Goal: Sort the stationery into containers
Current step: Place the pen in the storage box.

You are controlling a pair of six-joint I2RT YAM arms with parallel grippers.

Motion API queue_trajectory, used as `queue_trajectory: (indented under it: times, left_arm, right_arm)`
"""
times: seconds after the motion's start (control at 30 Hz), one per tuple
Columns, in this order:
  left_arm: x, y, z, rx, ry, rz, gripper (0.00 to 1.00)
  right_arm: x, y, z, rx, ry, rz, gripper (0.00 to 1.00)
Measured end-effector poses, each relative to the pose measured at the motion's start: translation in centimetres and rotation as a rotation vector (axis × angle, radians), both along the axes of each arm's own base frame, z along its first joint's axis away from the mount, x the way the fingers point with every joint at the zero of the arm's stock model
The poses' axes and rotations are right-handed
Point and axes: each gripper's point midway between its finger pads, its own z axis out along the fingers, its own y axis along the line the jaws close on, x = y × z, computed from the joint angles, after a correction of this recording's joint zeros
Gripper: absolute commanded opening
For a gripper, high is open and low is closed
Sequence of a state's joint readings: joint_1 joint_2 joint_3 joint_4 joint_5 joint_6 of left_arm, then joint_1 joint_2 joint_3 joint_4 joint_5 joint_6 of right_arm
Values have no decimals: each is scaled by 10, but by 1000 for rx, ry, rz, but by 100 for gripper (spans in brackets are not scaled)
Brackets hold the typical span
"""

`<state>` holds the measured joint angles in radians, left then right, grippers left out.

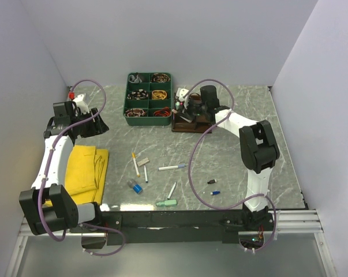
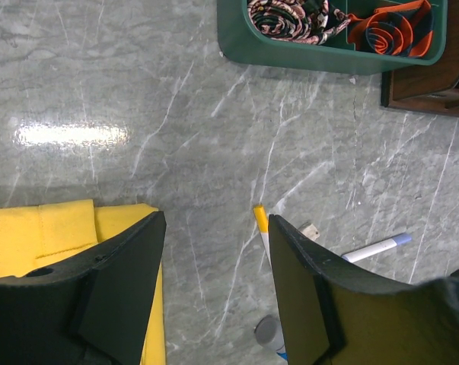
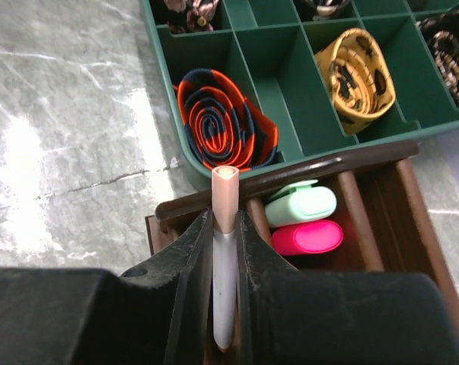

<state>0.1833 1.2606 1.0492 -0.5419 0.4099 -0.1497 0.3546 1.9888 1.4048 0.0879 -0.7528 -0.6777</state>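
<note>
My right gripper (image 3: 224,222) is shut on a white pen (image 3: 223,258) with a pale pink cap, held slanted over the left end of the dark brown wooden organiser (image 3: 290,173). A mint highlighter (image 3: 301,205) and a pink highlighter (image 3: 309,237) stand in that organiser (image 1: 188,122). My left gripper (image 2: 214,239) hangs open above bare table, with nothing between its fingers. A yellow-tipped pen (image 2: 259,217), a blue-capped pen (image 2: 377,247) and a grey-ended marker (image 2: 269,333) lie below it. More pens (image 1: 172,190), a mint highlighter (image 1: 167,202) and small bits (image 1: 211,182) are scattered mid-table.
A green tray (image 1: 127,98) of rolled ties stands directly left of the organiser, at the back. A folded yellow cloth (image 1: 84,170) lies at the left, beside my left gripper (image 1: 97,126). White walls close in the table on three sides.
</note>
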Motion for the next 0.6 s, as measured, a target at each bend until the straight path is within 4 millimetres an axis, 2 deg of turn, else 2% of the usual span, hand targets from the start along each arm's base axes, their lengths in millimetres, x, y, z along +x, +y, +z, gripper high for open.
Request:
queue_trajectory:
  times: [0.03,0.13,0.23,0.47,0.6]
  left_arm:
    - [0,0,0,0,0,0,62]
    - [0,0,0,4,-1,-1,62]
    - [0,1,0,6,0,1,62]
    - [1,0,6,3,-23,0,62]
    - [1,-2,19,0,-73,-6,63]
  right_arm:
    - [0,0,-2,-3,4,-1,18]
    - [1,-1,-4,-10,5,-5,30]
    - [1,-2,-4,-14,0,-7,38]
    - [-8,-7,-2,-27,14,-27,42]
    - [-21,-13,17,-31,8,-40,43]
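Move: The right hand already holds the white pen over the storage box's front-left compartment, whose floor lies about 3 cm below the fingers and 1 cm back. The pink and green highlighters stand in the next compartment, about 5 cm ahead and 4 cm left of the hand. The green organizer's middle is some 15 cm left and 8 cm ahead. From the left hand, that compartment lies about 31 cm right and 12 cm ahead, some 8 cm lower. Sinking barely half a centimetre more into the storage box, the right hand opens its fingers part-way and lets go of the pen, then draws off back and up, about 2 cm each way, with a slight drift right. The left hand, empty and apart from this, rises about 2 cm as its fingers tip slightly up. ##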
